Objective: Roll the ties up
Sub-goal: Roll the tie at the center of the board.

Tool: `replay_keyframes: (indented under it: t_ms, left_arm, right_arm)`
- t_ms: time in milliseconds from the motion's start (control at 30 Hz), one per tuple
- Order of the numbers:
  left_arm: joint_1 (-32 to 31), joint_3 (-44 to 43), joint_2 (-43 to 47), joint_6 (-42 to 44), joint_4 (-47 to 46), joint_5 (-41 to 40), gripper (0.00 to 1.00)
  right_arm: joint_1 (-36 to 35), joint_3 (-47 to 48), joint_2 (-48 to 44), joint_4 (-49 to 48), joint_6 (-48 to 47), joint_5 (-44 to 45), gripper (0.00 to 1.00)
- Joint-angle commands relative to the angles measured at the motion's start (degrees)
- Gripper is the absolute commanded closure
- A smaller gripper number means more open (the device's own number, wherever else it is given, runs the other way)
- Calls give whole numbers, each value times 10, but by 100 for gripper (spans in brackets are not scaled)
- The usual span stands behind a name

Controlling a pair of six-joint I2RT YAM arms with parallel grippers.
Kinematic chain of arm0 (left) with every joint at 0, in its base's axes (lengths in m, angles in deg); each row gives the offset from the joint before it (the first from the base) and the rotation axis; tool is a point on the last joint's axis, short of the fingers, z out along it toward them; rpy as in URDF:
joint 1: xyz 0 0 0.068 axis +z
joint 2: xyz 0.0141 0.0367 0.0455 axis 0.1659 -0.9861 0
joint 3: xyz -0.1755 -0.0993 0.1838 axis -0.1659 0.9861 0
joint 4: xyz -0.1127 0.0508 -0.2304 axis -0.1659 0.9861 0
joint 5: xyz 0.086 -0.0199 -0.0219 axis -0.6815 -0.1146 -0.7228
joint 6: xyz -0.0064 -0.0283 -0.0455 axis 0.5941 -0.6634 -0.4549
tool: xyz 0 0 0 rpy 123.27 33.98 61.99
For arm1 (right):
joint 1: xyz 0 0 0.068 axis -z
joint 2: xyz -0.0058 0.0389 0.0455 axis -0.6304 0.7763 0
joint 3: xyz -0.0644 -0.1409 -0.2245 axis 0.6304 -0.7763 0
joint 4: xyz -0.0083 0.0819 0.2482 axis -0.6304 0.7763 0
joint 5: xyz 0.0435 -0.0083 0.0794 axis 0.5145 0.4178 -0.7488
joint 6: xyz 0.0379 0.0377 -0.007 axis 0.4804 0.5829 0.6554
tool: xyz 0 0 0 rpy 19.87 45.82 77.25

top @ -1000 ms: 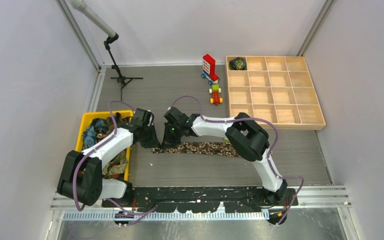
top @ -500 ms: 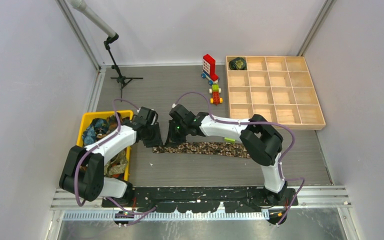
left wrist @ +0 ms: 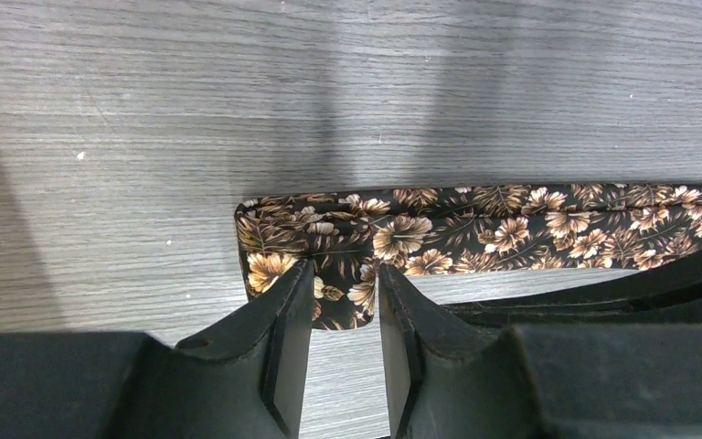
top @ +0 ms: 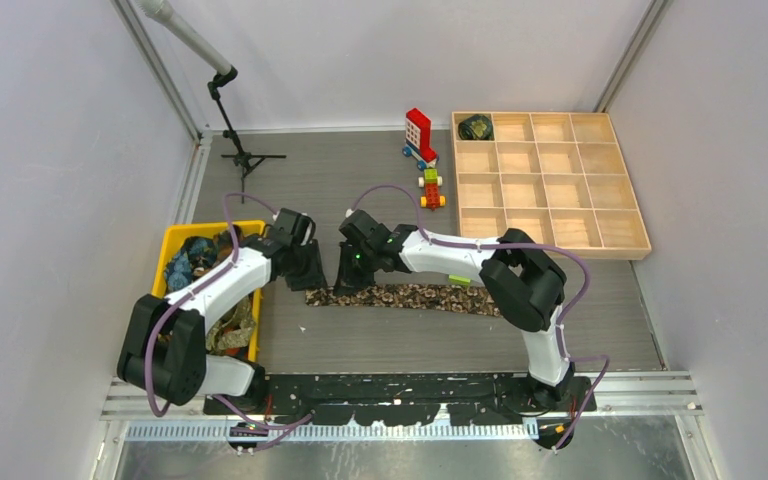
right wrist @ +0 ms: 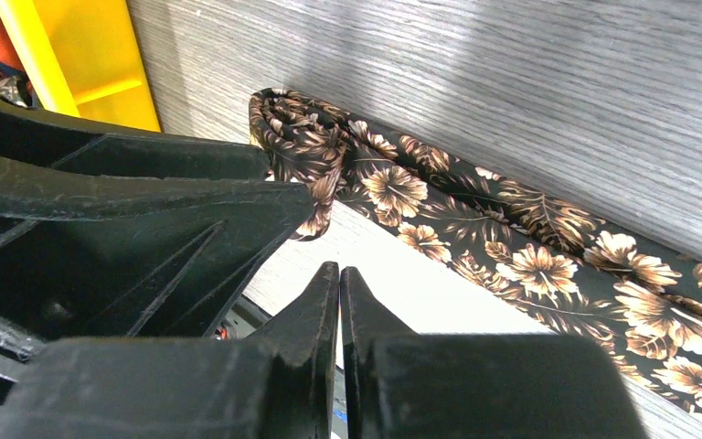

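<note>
A tie (top: 410, 297) with brown flowers on black lies flat across the table, its left end folded over (left wrist: 302, 247). My left gripper (left wrist: 345, 279) stands open just above that folded end, with bare table showing between its fingers. In the top view the left gripper (top: 312, 280) sits at the tie's left tip. Right beside it is my right gripper (top: 345, 283), which is shut on nothing (right wrist: 339, 272), just short of the tie (right wrist: 512, 247). One rolled tie (top: 476, 127) rests in the wooden tray's far-left compartment. More ties (top: 195, 262) fill the yellow bin (top: 172, 238).
The wooden compartment tray (top: 550, 247) stands at the back right. Red-and-white toy bricks (top: 419, 135) and a small toy train (top: 430, 188) lie to its left. A black stand (top: 240, 155) is at the back left. The yellow bin (right wrist: 82, 55) is close to both grippers.
The left gripper has opened and let go of the tie's folded end, which now lies on the table. The right arm shifted slightly to the right and stayed shut.
</note>
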Motion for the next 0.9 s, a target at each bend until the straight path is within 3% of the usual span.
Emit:
replay_keyframes:
  t_ms: [0, 300, 567, 867]
  left_arm:
    - [-2, -21, 25, -4, 15, 4, 67]
    - [2, -36, 47, 10, 46, -27, 69]
    - [19, -19, 63, 8, 44, -18, 88]
    - [53, -14, 119, 14, 94, -61, 88]
  right_arm:
    - [-1, 25, -33, 6, -7, 5, 90]
    - [-5, 64, -18, 20, -8, 1, 90]
    - [-7, 97, -8, 33, -10, 1, 90]
    - [-13, 124, 16, 45, -12, -10, 90]
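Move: The rolled end of the tie lies almost directly under my left hand, about 3 cm below its fingertips. From my right hand it is some 4 cm to the left, about 1 cm ahead and 4 cm down. The tie's flat run stretches away with its middle about 16 cm to the right of my right hand, level with it, and the green block is roughly 24 cm right and 2 cm ahead. The yellow bin's middle sits about 20 cm left of my left hand and 1 cm back. I back both hands off above the rolled end. My left hand climbs about 4 cm, narrowing its part-open fingers until they are nearly shut, and swings close to 3 cm left towards the yellow bin late on. My right hand waits briefly, then rises about 4.5 cm while drifting some 2.5 cm left, fingers still shut. ##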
